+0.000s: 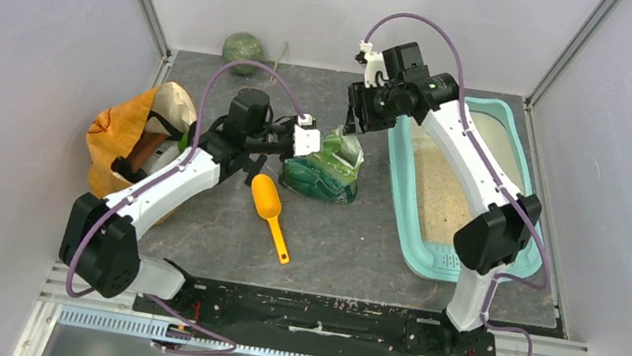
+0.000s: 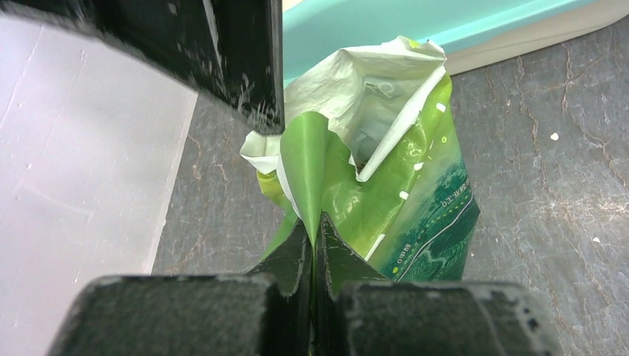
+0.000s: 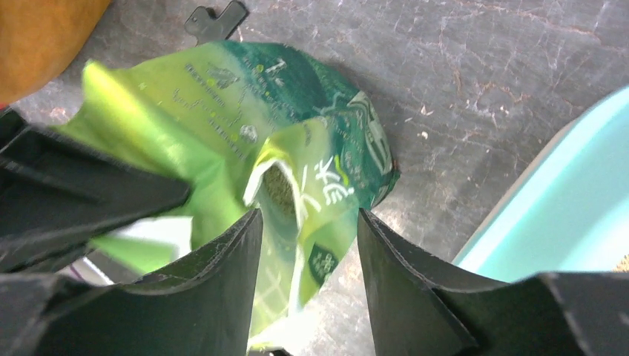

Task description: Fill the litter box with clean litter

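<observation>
The green litter pouch (image 1: 325, 169) stands on the dark mat, its top torn open. My left gripper (image 1: 308, 139) is shut on the pouch's left top edge (image 2: 308, 159). My right gripper (image 1: 354, 119) is open just above the pouch's right top flap (image 3: 315, 185), which lies between its fingers. The light-teal litter box (image 1: 405, 212) lies to the right with pale beige litter (image 1: 446, 198) spread inside. Its teal wall shows in the left wrist view (image 2: 415, 22) and the right wrist view (image 3: 564, 215).
An orange scoop (image 1: 271, 208) lies on the mat in front of the pouch. An orange sack (image 1: 125, 135) sits at the left under my left arm. A green ball (image 1: 243, 51) rests at the back wall. White walls close in on both sides.
</observation>
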Robot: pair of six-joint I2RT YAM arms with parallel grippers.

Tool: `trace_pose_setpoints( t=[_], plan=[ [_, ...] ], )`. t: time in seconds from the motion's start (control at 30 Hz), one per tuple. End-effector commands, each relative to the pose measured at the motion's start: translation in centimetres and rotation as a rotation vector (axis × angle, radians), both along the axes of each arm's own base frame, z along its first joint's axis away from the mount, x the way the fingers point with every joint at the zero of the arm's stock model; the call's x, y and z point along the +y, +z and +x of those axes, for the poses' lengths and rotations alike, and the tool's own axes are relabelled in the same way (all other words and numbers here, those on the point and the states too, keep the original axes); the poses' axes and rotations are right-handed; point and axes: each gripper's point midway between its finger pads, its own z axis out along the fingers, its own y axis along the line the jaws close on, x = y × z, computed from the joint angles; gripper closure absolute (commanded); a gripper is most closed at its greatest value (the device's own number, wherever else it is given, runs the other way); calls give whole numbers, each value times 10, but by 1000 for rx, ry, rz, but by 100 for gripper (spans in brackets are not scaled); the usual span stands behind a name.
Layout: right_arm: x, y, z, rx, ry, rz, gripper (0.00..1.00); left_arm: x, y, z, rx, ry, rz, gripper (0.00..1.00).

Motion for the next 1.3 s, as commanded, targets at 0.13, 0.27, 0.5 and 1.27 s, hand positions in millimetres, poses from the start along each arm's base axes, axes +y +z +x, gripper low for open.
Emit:
trace_pose_setpoints(
  t=[0.13, 0.27, 0.5, 1.27],
  plan=[
    [-25, 8, -41, 89, -44, -63, 44, -7, 4, -13, 64, -16, -30, 98],
    [-33, -14, -50, 148, -58, -110, 43, -6, 6, -13, 62, -12, -28, 98],
    [-2, 3, -13, 100, -78, -8, 100, -6, 9, -18, 68, -24, -27, 98],
    [49, 60, -28, 155, -90, 352, 100, -32, 20, -1, 117, -71, -75, 98]
  ],
)
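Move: The right hand hovers half open just over the litter bag's mouth; the right-hand edge of the rim lies about 4 cm back, 2 cm to its right and 3 cm below. From the same hand the litter box's middle is some 30 cm to the right, 8 cm back and 16 cm down, and the orange scoop about 22 cm back, 15 cm left and 19 cm down. The left hand already pinches the rim's left corner, and that right-hand edge lies roughly 9 cm to its right, level with it. The right hand rises a touch, then swings back and down towards the right-hand side of the bag's rim, about 4 cm back and 2–3 cm to its right, and shuts its half-open fingers, pinching the plastic edge. Keeping that pinch, it draws the edge about 4 cm forward with some left and up, then eases 2 cm back while the wrist tips down some 10 degrees in all, the left hand keeping its corner almost in place. ##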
